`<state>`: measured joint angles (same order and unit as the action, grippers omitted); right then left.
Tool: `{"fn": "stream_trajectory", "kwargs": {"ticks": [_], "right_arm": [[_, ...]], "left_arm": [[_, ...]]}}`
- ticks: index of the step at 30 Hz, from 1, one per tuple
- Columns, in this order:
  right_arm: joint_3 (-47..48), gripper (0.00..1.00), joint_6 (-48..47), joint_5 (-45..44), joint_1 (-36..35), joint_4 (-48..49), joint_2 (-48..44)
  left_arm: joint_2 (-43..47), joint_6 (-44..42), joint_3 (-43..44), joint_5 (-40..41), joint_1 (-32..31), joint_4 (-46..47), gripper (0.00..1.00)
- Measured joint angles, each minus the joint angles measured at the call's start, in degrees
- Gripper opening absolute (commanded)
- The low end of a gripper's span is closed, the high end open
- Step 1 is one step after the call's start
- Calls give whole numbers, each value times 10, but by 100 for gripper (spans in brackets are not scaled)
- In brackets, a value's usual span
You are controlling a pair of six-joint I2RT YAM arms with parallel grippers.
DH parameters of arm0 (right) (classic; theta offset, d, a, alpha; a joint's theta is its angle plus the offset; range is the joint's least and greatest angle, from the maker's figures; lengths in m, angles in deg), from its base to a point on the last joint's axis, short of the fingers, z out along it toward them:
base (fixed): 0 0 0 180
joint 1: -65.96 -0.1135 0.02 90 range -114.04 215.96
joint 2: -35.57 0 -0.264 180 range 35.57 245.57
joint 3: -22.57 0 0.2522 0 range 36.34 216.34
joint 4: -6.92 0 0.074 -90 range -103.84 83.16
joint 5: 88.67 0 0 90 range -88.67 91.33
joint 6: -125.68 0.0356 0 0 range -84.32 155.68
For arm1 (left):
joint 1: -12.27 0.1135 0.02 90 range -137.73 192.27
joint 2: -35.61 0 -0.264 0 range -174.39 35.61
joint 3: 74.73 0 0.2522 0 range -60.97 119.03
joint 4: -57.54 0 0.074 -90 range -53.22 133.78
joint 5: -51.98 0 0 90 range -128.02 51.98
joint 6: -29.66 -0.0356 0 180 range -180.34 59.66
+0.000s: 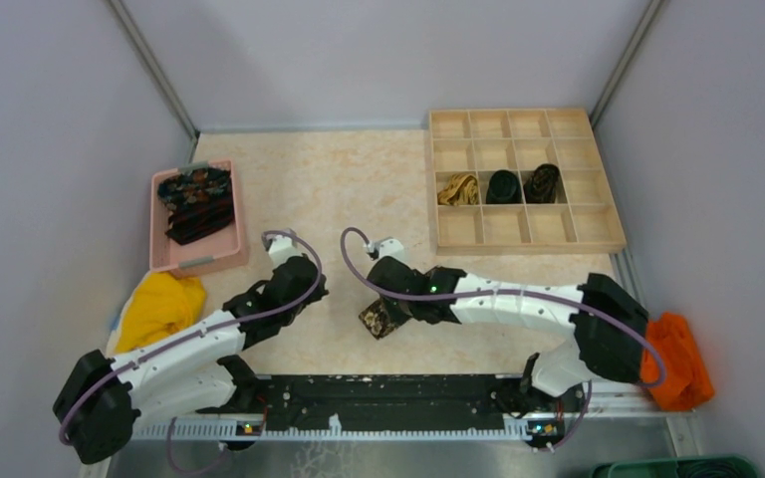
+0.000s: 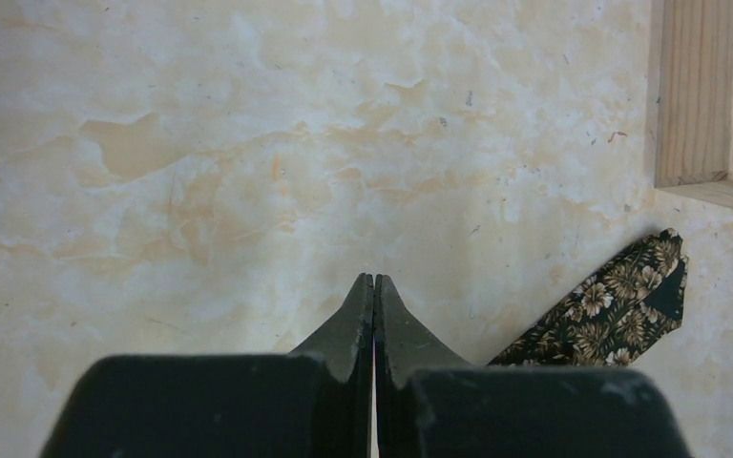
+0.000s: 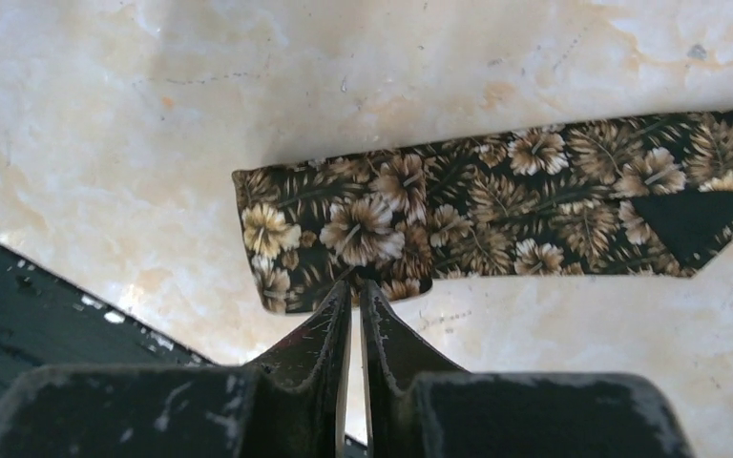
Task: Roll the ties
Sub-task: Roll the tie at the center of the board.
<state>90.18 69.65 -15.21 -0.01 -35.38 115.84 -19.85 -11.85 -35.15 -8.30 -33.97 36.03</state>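
A dark floral tie point(image 3: 496, 205) lies flat on the table, folded at its near end; it also shows in the top view point(image 1: 379, 321) and the left wrist view point(image 2: 620, 310). My right gripper point(image 3: 355, 284) is shut above the tie's near edge by the fold, with only a thin slit between the fingers; the top view shows this gripper point(image 1: 386, 304) over the tie. My left gripper point(image 2: 374, 279) is shut and empty, over bare table left of the tie point(image 1: 309, 282). Several more ties point(image 1: 197, 204) lie in a pink tray point(image 1: 199, 261).
A wooden grid organizer point(image 1: 528, 244) at the back right holds a golden-tan rolled tie point(image 1: 457, 189) and two dark rolled ties point(image 1: 503, 186); its corner shows in the left wrist view point(image 2: 697, 114). A yellow cloth point(image 1: 159, 309) lies left, an orange cloth point(image 1: 677, 358) right.
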Motion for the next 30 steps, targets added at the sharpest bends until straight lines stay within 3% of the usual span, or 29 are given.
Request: {"fn": "stream_trajectory", "kwargs": {"ticks": [7, 13, 20, 30], "right_arm": [[3, 5, -10, 2, 18, 13, 80], [-24, 7, -14, 2, 55, 20, 79], [-24, 12, -36, -7, 44, 23, 57], [42, 56, -62, -50, -46, -9, 7]], "left_arm": [[5, 4, -5, 4, 0, -29, 0], [17, 4, -12, 4, 0, -35, 0], [36, 3, -14, 5, 0, -39, 0], [105, 3, -16, 23, 0, -72, 0]]}}
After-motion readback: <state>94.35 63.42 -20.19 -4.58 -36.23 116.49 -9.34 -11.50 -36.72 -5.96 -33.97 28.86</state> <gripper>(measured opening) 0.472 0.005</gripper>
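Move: The folded end of the tie lies about 3 cm ahead of the right hand and 2 cm to its left, some 8 cm below. The tie's flat tail runs off forward and right, its middle roughly 9 cm ahead and 6 cm right; the wooden tray's near left corner is about 16 cm ahead and 8 cm right. From the left hand the folded end is some 11 cm right, 3 cm back and 8 cm below. The right hand dips about 5 cm down over the tie, drifting some 2 cm forward and 3 cm right, then reverses, climbing about 8 cm while going back and left, until its nearly shut fingers are roughly half open above the table and clear of the tie. The left hand, fingers still shut, eases some 3 cm away from the tie, mostly left with a little back, sinking slightly before it rises again. ##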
